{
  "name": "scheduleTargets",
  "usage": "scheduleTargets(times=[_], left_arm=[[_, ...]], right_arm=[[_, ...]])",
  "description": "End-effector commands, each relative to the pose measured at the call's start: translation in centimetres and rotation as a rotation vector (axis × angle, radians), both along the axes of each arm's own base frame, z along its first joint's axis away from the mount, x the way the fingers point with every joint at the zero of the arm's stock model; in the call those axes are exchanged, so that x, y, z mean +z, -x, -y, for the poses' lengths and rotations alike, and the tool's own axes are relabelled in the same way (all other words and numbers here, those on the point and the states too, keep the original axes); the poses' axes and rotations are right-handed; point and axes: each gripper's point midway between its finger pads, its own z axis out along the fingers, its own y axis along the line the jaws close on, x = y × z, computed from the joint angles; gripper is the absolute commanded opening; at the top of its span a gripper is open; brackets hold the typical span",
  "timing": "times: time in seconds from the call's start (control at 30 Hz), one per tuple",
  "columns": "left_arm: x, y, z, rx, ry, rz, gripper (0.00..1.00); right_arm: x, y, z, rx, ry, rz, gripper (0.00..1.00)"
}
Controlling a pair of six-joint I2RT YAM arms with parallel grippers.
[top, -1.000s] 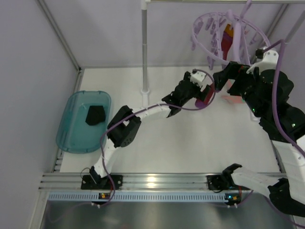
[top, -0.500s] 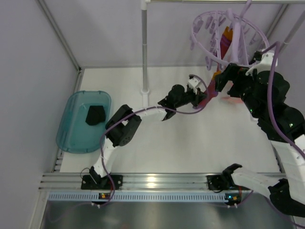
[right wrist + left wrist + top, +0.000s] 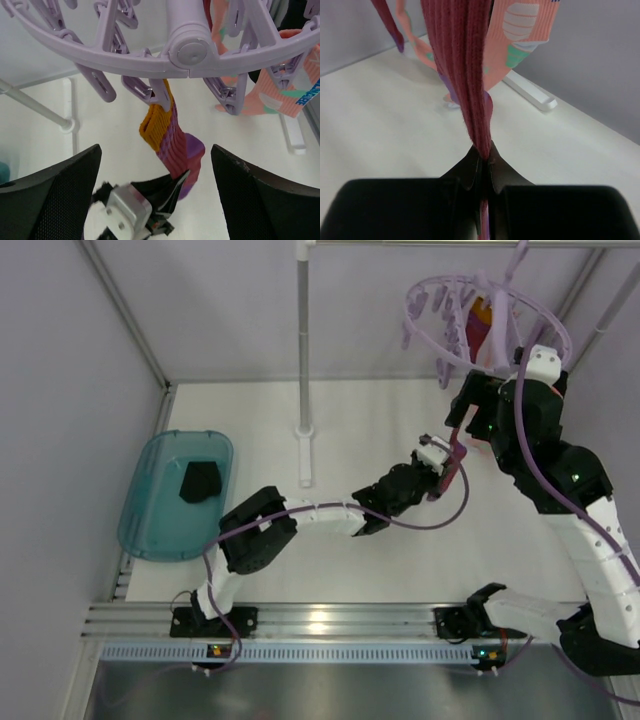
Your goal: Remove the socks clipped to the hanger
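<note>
The lilac ring hanger (image 3: 480, 310) hangs at the back right, and its hub (image 3: 187, 47) fills the top of the right wrist view. A magenta-red sock (image 3: 175, 137) with an orange cuff and purple heel hangs from a peg (image 3: 161, 97) and is stretched taut. My left gripper (image 3: 482, 155) is shut on its lower end (image 3: 465, 60), below and in front of the hanger (image 3: 445, 465). My right gripper (image 3: 156, 150) stands wide open just below the ring, its fingers on either side of that sock. Salmon pink socks (image 3: 285, 85) hang clipped beside it.
A teal tub (image 3: 150, 520) at the left edge holds a black sock (image 3: 200, 480). A white pole (image 3: 303, 360) stands on its foot at the back middle. Grey walls close the left, back and right sides.
My left gripper closed on the magenta sock and pulled it toward the near side, drawing it taut. My right arm swung in closer under the hanger, which tilted.
</note>
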Motion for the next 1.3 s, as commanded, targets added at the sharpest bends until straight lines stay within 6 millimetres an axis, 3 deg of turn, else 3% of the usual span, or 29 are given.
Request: scheduleTargets(times=[0.0,0.13,0.33,0.6,1.07,1.27], left_arm=[[4.8,-0.3,-2.0,0.232,0.043,0.116,0.0],[4.0,0.5,-1.5,0.285,-0.008,0.146,0.0],[3.6,0.1,-2.4,0.338,-0.009,0.127,0.0],[4.0,0.7,-2.7,0.34,-0.01,0.132,0.0],[3.3,1.2,-3.7,0.332,-0.062,0.152,0.0],[3.9,1.4,-3.5,0.319,-0.051,0.157,0.0]], right_arm=[[1.0,-0.3,0.7,-0.059,-0.011,0.035,0.86],[1.1,-0.9,1.6,-0.104,0.047,0.054,0.8],[1.2,-2.2,1.5,-0.117,0.081,0.111,0.7],[2.3,-3.5,1.9,-0.161,0.096,0.147,0.62],[1.2,-5.5,3.6,-0.13,0.052,0.123,0.43],[1.1,-6.0,4.0,-0.124,0.058,0.13,0.4]])
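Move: The clip gripping the sock's orange cuff lies some 8 cm ahead of the open right hand, about 2 cm to its right and 3 cm above. Empty clips flank it roughly 6 cm to its left and 7 cm to its right; the salmon sock hangs about 17 cm ahead of the hand and 14 cm to its right. From the left hand, shut on the sock's lower part, that clip is about 18 cm up, 6 cm ahead and 4 cm right. Still pinching the sock's lower part, the left hand eases about 3 cm left, after a short dip back and forward again, turning nearly 20 degrees counter-clockwise and sinking slightly at the end. The right hand goes about 5 cm forward, then also some 4 cm right, to the clip on the cuff, its fingers narrowing from nearly wide to under half open around that clip. ##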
